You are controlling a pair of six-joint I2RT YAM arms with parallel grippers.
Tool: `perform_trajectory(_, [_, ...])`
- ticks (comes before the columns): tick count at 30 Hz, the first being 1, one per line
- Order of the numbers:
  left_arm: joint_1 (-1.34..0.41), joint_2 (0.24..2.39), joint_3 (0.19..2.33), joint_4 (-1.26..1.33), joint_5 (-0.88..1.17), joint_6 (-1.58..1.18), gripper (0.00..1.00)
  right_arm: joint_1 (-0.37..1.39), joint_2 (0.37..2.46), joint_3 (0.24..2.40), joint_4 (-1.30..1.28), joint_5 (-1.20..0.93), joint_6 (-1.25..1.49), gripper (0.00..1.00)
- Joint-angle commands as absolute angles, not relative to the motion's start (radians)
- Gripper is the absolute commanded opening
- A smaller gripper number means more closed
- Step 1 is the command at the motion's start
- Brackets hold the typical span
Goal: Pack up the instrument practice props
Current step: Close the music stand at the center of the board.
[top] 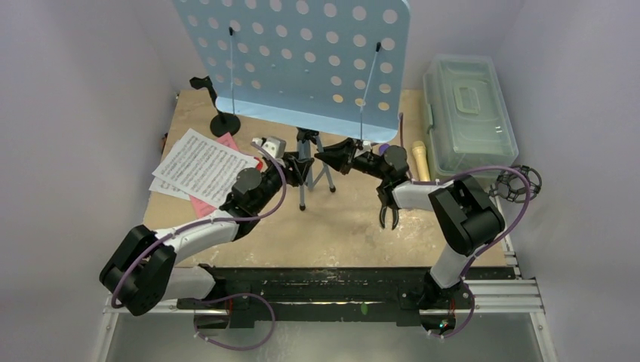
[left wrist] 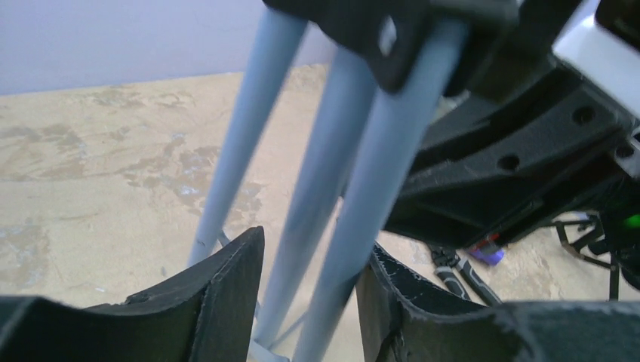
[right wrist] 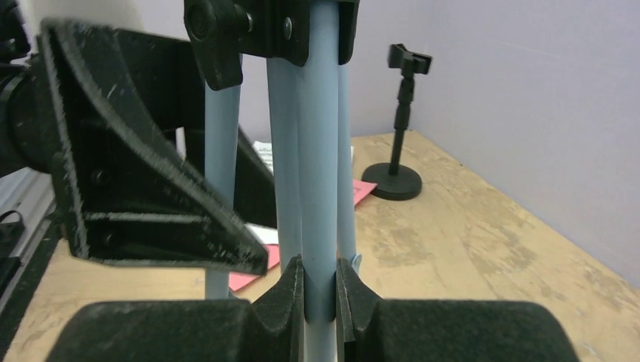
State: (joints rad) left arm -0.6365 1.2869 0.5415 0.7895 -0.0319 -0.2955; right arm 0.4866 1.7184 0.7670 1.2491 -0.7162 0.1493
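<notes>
The light-blue perforated music desk (top: 294, 53) stands upright at the back on its tripod legs (top: 303, 188). My right gripper (right wrist: 319, 264) is shut on one light-blue leg tube (right wrist: 321, 151), reaching in from the right (top: 326, 158). From the left, my left gripper (left wrist: 313, 241) is open around the legs (left wrist: 332, 173), with a gap on its left side. White sheet-music pages (top: 200, 164) lie over a red page (top: 202, 205) at the left. The black round-base pole (top: 219, 113) stands behind them. Under my right arm lie the cream microphone (top: 420, 160), the partly hidden purple microphone (top: 383, 149) and the black mic tripod (top: 390, 210).
A translucent grey-green plastic box (top: 468, 113) with its lid on sits at the back right. A black wire piece (top: 521, 185) hangs past the table's right edge. Purple walls close in on three sides. The arms' rail (top: 324, 290) runs along the near edge.
</notes>
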Motion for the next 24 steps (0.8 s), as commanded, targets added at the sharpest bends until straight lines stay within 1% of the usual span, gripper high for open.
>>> perform_trajectory(1, [-0.628,1.200,0.518,0.887,-0.090,-0.321,0.50,0.527,1.655,0.757,1.358,-0.805,0.172,0.00])
perform_trajectory(2, [-0.628,1.184,0.508,0.880,-0.093,-0.319,0.53,0.527,1.655,0.756,1.359,-0.804,0.171,0.00])
perform_trajectory(7, [-0.629,1.084,0.459,0.826,-0.095,-0.309,0.62,0.527,1.654,0.753,1.359,-0.804,0.170,0.00])
perform_trajectory(10, [-0.628,0.992,0.415,0.815,-0.105,-0.316,0.72,0.526,1.655,0.753,1.369,-0.800,0.189,0.00])
perform_trajectory(12, [-0.629,0.936,0.389,0.808,-0.121,-0.330,0.82,0.526,1.658,0.754,1.378,-0.791,0.211,0.00])
perform_trajectory(14, [-0.628,0.889,0.372,0.789,-0.130,-0.338,0.87,0.527,1.660,0.757,1.382,-0.784,0.230,0.00])
perform_trajectory(19, [-0.628,0.826,0.355,0.731,-0.082,-0.339,0.87,0.527,1.660,0.769,1.332,-0.743,0.233,0.00])
perform_trajectory(24, [-0.628,0.785,0.313,0.812,-0.040,-0.335,0.87,0.527,1.661,0.779,1.279,-0.714,0.226,0.00])
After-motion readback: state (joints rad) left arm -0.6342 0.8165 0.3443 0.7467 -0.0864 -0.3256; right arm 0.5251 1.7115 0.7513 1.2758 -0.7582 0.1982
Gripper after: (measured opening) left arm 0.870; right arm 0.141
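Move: The music stand's front leg stands between the left fingertips, which have already begun to part, with its black hub about 7 cm above and 2 cm ahead. The sheet music lies some 27 cm left, 8 cm ahead and 18 cm below. The right fingers are shut on the right-hand leg; the front leg is about 3 cm back and 3 cm left of them, the pruners roughly 20 cm right, 2 cm back and 18 cm below. The left fingers come free of the front leg, spreading wide as the hand withdraws about 6 cm each back towards the base, left and up, its fingertips tilting slightly upward. The right hand keeps its pinch on the right-hand leg and draws it back towards the base some 3 cm and a little left, turning a few degrees counter-clockwise, then nearly stops. ##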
